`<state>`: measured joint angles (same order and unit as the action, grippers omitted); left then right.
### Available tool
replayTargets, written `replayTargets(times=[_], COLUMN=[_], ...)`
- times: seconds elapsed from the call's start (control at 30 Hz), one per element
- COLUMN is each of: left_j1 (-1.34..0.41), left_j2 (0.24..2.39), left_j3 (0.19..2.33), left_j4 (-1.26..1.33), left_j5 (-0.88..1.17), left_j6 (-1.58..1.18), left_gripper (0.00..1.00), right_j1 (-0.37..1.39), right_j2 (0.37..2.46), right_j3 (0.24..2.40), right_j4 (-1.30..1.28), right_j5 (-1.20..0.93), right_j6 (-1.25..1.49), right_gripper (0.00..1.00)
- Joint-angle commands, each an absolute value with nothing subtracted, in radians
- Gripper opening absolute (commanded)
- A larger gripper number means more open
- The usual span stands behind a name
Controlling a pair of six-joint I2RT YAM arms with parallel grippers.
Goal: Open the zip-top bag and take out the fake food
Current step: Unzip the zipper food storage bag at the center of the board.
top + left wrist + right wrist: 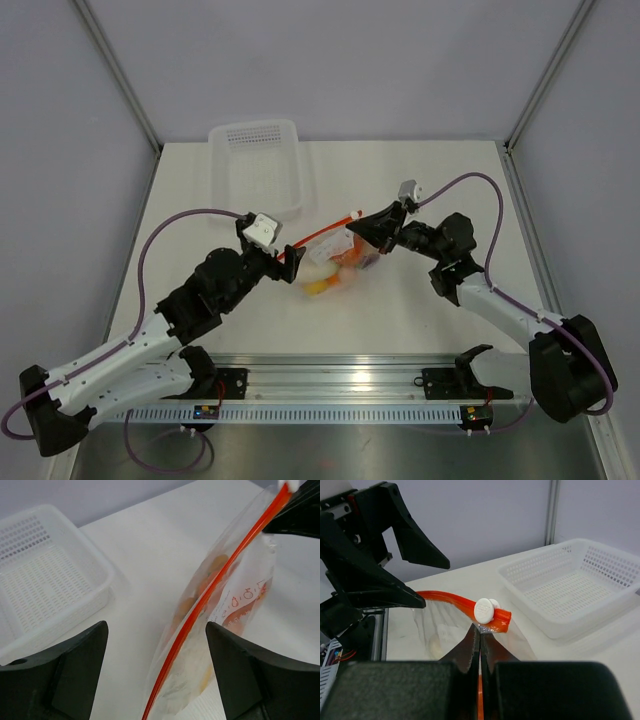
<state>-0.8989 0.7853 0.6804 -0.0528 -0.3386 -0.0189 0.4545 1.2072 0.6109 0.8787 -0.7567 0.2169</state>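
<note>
The clear zip-top bag (338, 258) hangs above mid-table between both arms, its red-orange zipper strip (210, 592) lifted at one end. The fake food (340, 268), orange and yellow pieces, shows through the plastic (216, 565). My right gripper (480, 630) is shut on the bag's top corner just under the white slider (484, 611), holding that end up. My left gripper (156, 625) is wide open, and the zipper strip runs through the gap between its fingers without touching either. In the top view the left gripper (290, 256) is at the bag's left end and the right gripper (357, 231) at its upper right.
A white perforated basket (258, 165) stands at the back left of the table, close beyond the bag (575, 585). The left arm's black fingers (385, 555) loom just across the bag from the right wrist. Enclosure walls and posts ring the table.
</note>
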Motion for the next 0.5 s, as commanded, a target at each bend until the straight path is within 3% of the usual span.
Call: replayTargets(times=[0.0,0.2,0.47], left_j1=[-0.897,-0.897,-0.897], left_j2=[0.755,0.796,0.888], left_j3=[0.713,0.773,0.899], left_j4=[-0.005,0.003,-0.034], left_j5=[-0.197,-0.011,0.074], left_j6=[-0.006,0.017,0.015], left_gripper=[0.83,0.84,0.83], right_j1=[0.463,0.532,0.623], right_j2=[1.174,1.172,1.17], right_j3=[0.583,0.574,0.583], right_j4=[0.81,0.756,0.683], right_j5=[-0.69,-0.615,-0.548], right_j6=[0.137,0.045,-0.064], right_gripper=[0.0,0.0,0.0])
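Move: The bag's slider end is in the right hand's shut fingertips, about 1 cm to the left of that hand's point. From the open left hand it lies about 15 cm to the right, 4 cm ahead and some 3 cm higher. The zipper's loose end hangs about 3 cm behind the left hand and 4 cm lower; the food lies about 10 cm right, 1 cm ahead and 10 cm below; the white bin about 22 cm ahead, 9 cm left and 20 cm below. The slider end of the bag stays pinched in the right hand, which lowers it about 4 cm while easing some 2 cm left, towards the left hand. Wide open and already off the zipper, the left hand swings about 5 cm right towards that end, rising and drawing back 3 to 4 cm each, its fingers turning some 20 degrees clockwise to face the slider. ##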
